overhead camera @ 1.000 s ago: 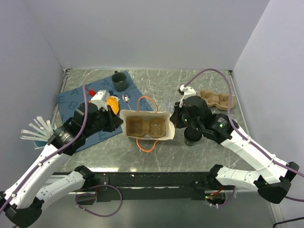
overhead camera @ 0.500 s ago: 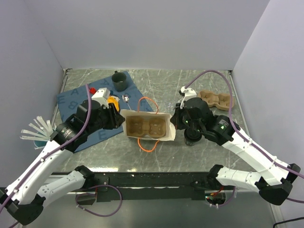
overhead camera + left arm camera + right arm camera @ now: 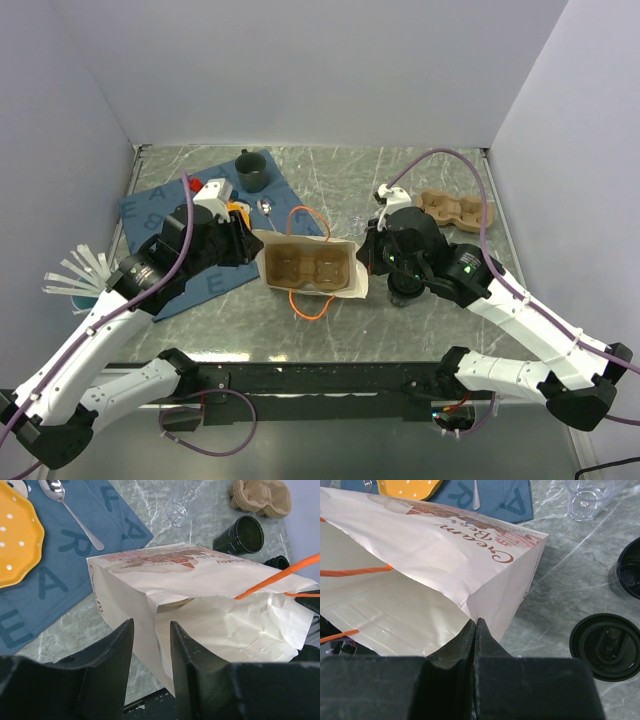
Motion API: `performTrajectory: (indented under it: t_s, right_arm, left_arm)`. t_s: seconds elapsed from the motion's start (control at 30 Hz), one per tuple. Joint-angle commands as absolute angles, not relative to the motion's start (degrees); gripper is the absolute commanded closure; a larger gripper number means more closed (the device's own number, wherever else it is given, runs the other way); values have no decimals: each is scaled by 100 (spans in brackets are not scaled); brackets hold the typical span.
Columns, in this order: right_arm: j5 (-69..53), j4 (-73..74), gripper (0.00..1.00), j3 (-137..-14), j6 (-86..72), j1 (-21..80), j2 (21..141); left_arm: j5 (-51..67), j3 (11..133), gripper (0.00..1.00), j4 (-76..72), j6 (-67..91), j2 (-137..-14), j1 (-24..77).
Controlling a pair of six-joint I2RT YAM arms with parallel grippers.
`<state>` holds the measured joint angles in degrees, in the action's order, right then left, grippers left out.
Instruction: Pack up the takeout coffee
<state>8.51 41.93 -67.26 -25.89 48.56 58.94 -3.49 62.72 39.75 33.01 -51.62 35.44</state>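
A white paper bag [image 3: 355, 285] with orange handles lies open in the middle of the table, with a brown pulp two-cup tray [image 3: 310, 265] inside it. My left gripper [image 3: 250, 243] is open at the bag's left end; in the left wrist view the gripper [image 3: 151, 630] straddles the bag's wall [image 3: 200, 590] without pinching it. My right gripper [image 3: 476, 622] is shut on the bag's right corner [image 3: 445, 545]. To the right of the bag stand a dark cup with a black lid [image 3: 607, 645] and an open dark cup [image 3: 240, 535].
A stack of pulp trays [image 3: 455, 210] lies at the back right. A clear plastic cup [image 3: 176, 512] stands behind the bag. A blue placemat [image 3: 150, 210] on the left holds a yellow plate [image 3: 12, 540], a spoon [image 3: 70, 510] and a dark green mug [image 3: 250, 170].
My left gripper has opened and let go of the bag's left end, and that arm has shifted slightly back. The right gripper stays shut on the bag.
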Motion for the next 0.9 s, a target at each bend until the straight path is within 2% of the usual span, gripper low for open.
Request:
performTrajectory:
  t_s: [0.0, 0.17, 0.27, 0.3, 0.33, 0.37, 0.5, 0.6, 0.7, 0.87]
  right_arm:
    - [993, 4236, 100, -6724, -2628, 4931, 5836]
    - [1002, 4245, 100, -6732, -2672, 4957, 5810]
    - [976, 4263, 98, -6732, -2707, 4966, 5818]
    - [958, 4289, 94, -6767, -2742, 4966, 5818]
    - [993, 4341, 83, -6811, -2786, 4966, 5844]
    - [1045, 4429, 78, -6890, -2847, 4966, 5853]
    - [1362, 4982, 59, -7627, -3365, 4966, 5828]
    - [1529, 5045, 39, -7839, -3576, 4957, 5599]
    - [1968, 5334, 30, -7945, -3778, 4931, 5476]
    - [2662, 6343, 30, -7945, -4297, 4624, 5625]
  left_arm:
    - [-483, 6504, 63, 3727, 3252, -5159, 3551]
    - [-422, 6443, 73, 3727, 3252, -5142, 3551]
    - [-343, 6399, 86, 3735, 3226, -5106, 3551]
    - [-308, 6381, 93, 3718, 3191, -5072, 3551]
    - [-290, 6381, 96, 3700, 3164, -5071, 3559]
    - [-255, 6381, 98, 3683, 3138, -5054, 3560]
    - [147, 6267, 99, 3455, 3006, -4914, 3560]
    - [394, 6039, 99, 3314, 2918, -4730, 3559]
    - [527, 5758, 99, 3182, 2883, -4466, 3551]
    - [922, 5388, 99, 3024, 2751, -4123, 3551]
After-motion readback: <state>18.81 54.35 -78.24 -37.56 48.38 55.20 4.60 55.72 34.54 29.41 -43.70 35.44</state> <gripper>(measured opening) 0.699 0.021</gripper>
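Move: The left hand's open fingers straddle the left rim of the coffee bag, whose middle lies about 12 cm to that hand's right and 8 below. From it, the spoon is roughly 17 cm straight ahead and the yellow plate 15 ahead and 12 left. The closed right hand holds the bag's right corner, the bag's middle 11 cm left, 3 ahead. From this hand the lidded cup sits some 12 cm right and 5 ahead, the open black cup 12 right and 15 ahead. Staying in place at first, the left hand closes its fingers on the bag's left rim, then draws back roughly 3 cm with the rim pinched, turning slightly clockwise. Meanwhile the right fingers open and let go of the right corner, and that hand rises about 6 cm, then swings about 5 cm right, away from the bag towards the side of the cups, turning clockwise some 15 degrees. ##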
